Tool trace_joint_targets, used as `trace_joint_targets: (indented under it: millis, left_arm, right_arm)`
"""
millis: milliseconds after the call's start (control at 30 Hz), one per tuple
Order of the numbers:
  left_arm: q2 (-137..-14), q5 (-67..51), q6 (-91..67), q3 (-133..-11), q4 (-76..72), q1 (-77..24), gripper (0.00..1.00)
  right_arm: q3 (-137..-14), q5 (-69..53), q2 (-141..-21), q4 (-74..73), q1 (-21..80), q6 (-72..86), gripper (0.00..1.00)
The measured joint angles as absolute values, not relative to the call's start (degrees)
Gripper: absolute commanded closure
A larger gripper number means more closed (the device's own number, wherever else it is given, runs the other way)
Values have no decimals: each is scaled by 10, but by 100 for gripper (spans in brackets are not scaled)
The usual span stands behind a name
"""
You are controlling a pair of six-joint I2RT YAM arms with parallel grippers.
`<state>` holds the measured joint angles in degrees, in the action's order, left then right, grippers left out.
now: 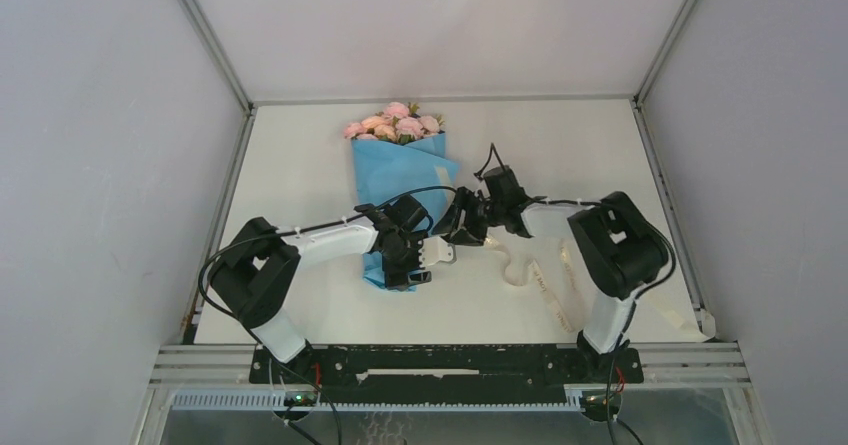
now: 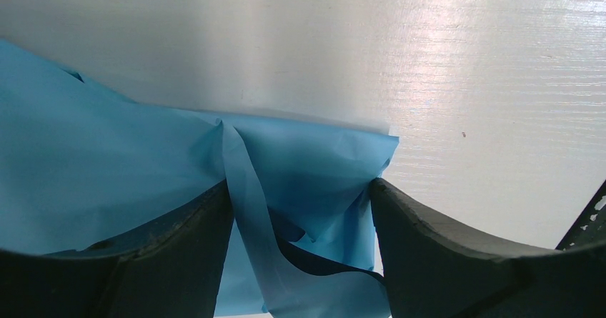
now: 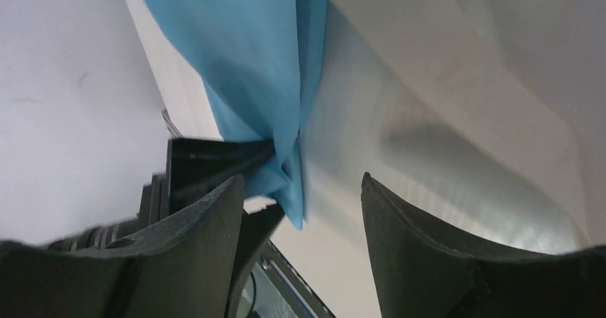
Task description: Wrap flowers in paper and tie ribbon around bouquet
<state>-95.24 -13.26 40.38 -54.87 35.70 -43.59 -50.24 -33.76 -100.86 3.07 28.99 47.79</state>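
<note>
The bouquet lies on the white table with its pink flowers (image 1: 395, 123) at the far end. They sit in a cone of light-blue paper (image 1: 400, 170) that narrows toward me. My left gripper (image 1: 405, 268) (image 2: 300, 184) straddles that narrow end, and its fingers press the bunched paper (image 2: 307, 168) from both sides. A dark navy inner face shows in the folds. My right gripper (image 1: 452, 230) (image 3: 301, 179) is open just right of the cone with nothing between its fingers; the paper tip (image 3: 286, 182) hangs just ahead. The cream ribbon (image 1: 540, 283) lies loose on the table to the right.
Grey enclosure walls stand on the left, right and back of the table. The ribbon's tail runs toward the front right corner (image 1: 690, 317). A black rail (image 1: 450, 360) with the arm bases lines the near edge.
</note>
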Motion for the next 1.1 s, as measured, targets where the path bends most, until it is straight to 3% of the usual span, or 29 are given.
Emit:
trace_joint_targets:
  millis: [300, 600, 633, 767, 900, 1100]
  left_arm:
    - [-952, -133, 402, -548, 356, -436, 25]
    - [-952, -129, 398, -547, 351, -436, 25]
    - [-951, -127, 398, -546, 349, -436, 25]
    - [-951, -122, 394, -545, 346, -435, 25]
    - [-951, -123, 394, -545, 345, -434, 25]
    - [-951, -123, 394, -545, 344, -432, 23]
  right_arm:
    - [-574, -346, -1127, 152, 327, 569, 30]
    - [-606, -366, -1181, 177, 331, 595, 32]
    - [-613, -371, -1189, 183, 331, 596, 35]
    - [-620, -381, -1212, 212, 331, 605, 65]
    - [-630, -394, -1240, 225, 330, 610, 100]
    - [-653, -411, -1254, 216, 331, 603, 100]
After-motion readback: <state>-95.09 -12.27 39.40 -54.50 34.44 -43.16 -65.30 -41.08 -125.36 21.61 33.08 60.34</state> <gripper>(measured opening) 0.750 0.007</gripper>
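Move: The wrapping paper's right-hand edge lies about 6 cm to the left of my open right hand, 4 cm ahead and 4 cm below. From this hand, the flower heads are some 23 cm ahead and 11 cm left, the paper's foot is 8 cm back and 11 cm left, and the ribbon's near loop on the table is 8 cm back and 12 cm right. From my left hand, the edge is roughly 10 cm ahead and 3 cm right. I sweep my right hand left and into the paper's right side, about 8 cm across with some 4 cm of forward reach and 4 cm of sinking. The fingers stay wide and the wrist rolls about 10 degrees, left side up; near the end they shut and pinch the edge. My left hand stays spread low over the paper's foot. ##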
